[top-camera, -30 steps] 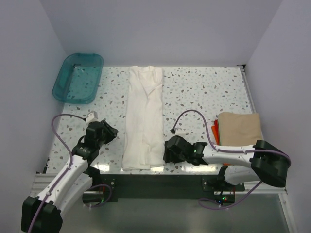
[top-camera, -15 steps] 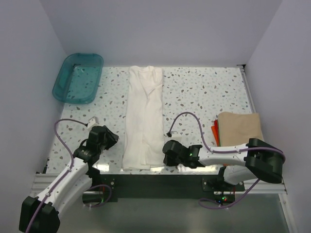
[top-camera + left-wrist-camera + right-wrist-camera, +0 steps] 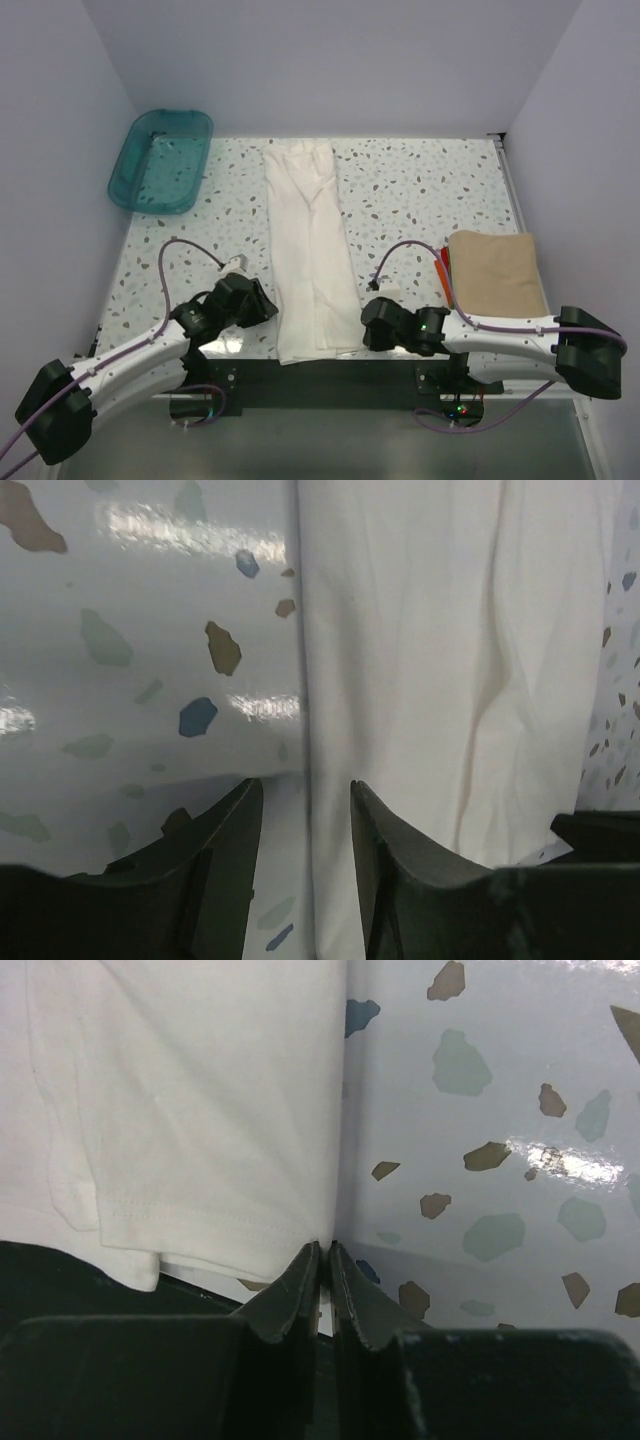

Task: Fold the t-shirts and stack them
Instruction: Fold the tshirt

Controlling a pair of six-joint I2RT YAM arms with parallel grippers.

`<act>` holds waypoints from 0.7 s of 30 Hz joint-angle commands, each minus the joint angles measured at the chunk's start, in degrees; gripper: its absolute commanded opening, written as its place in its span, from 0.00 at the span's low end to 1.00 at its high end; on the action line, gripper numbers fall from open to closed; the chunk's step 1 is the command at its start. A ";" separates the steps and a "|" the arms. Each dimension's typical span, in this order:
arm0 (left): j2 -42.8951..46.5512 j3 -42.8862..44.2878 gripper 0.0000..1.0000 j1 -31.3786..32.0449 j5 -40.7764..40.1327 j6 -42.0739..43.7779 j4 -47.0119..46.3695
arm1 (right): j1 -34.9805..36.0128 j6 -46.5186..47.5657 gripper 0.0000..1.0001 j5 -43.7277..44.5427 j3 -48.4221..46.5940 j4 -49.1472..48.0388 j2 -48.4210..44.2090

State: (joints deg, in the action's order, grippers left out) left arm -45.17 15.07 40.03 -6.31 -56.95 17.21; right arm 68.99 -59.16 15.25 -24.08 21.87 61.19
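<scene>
An off-white t-shirt (image 3: 310,250) lies folded into a long narrow strip running from the back of the table to its front edge. My left gripper (image 3: 268,308) is open at the strip's near left edge. In the left wrist view the cloth's edge (image 3: 450,680) runs between the spread fingers of the left gripper (image 3: 304,785). My right gripper (image 3: 364,325) is at the near right corner. In the right wrist view the right gripper (image 3: 325,1247) is shut on the hem corner of the shirt (image 3: 200,1110). A folded tan t-shirt (image 3: 495,270) lies at the right on an orange-red one (image 3: 441,270).
A teal plastic tub (image 3: 160,165) stands at the back left. A black rail (image 3: 320,375) runs along the table's front edge just below the shirt's hem. White walls close in the left, back and right sides.
The right gripper has closed on the shirt's near right corner. The shirt's near end has slid to the right. The left gripper has moved right, up to the shirt's left edge.
</scene>
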 commanded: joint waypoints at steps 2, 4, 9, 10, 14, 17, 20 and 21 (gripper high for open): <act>-1.15 -1.35 0.47 5.48 3.74 -4.39 -1.31 | 0.18 0.00 0.17 -2.14 0.26 0.46 1.48; -1.41 -1.36 0.47 6.81 4.11 -5.97 1.41 | 0.18 0.01 0.21 -2.76 0.26 0.02 1.39; 1.74 -0.39 0.46 9.80 3.84 -9.58 10.36 | 0.18 -0.26 0.30 -4.87 -0.01 -0.86 1.56; 2.18 0.30 0.45 9.98 3.93 -10.19 11.60 | 0.18 -0.35 0.31 -5.05 -0.09 -0.69 1.57; 2.63 2.15 0.45 10.33 5.94 -9.67 15.74 | 0.18 -1.05 0.32 -4.70 0.17 -0.25 0.95; 0.96 2.77 0.45 10.77 8.23 -8.62 16.01 | -0.08 -1.40 0.32 -4.44 -0.09 -0.07 0.95; -1.76 3.30 0.47 11.30 9.99 -7.65 16.01 | -0.35 -1.49 0.32 -4.26 -0.88 0.80 1.30; -2.03 3.30 0.48 11.38 10.43 -7.48 16.01 | -0.44 -1.49 0.32 -4.26 -0.97 0.98 1.21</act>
State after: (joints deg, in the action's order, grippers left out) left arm -45.45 17.17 50.72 0.89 -65.39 29.47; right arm 68.88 -59.61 11.94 -24.29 20.01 61.78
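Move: The left hand's open fingers straddle the t-shirt's left edge just above the table; its near left corner is about 10 cm back, 1 cm to the right and 2 cm below. The near right corner lies some 7 cm back and 19 cm right of the left hand, right between the right hand's fingertips. The folded brown stack is roughly 17 cm ahead and 30 cm right of the right hand. Back towards its own base the left hand travels about 7 cm, along the t-shirt's left edge to the near left corner, drifting a little right and down; it stays half open and tips some 15 degrees so the fingers point more steeply down. The right hand shifts only about 1 cm left and opens partway, loosening its pinch while its fingers stay either side of the near right corner. ##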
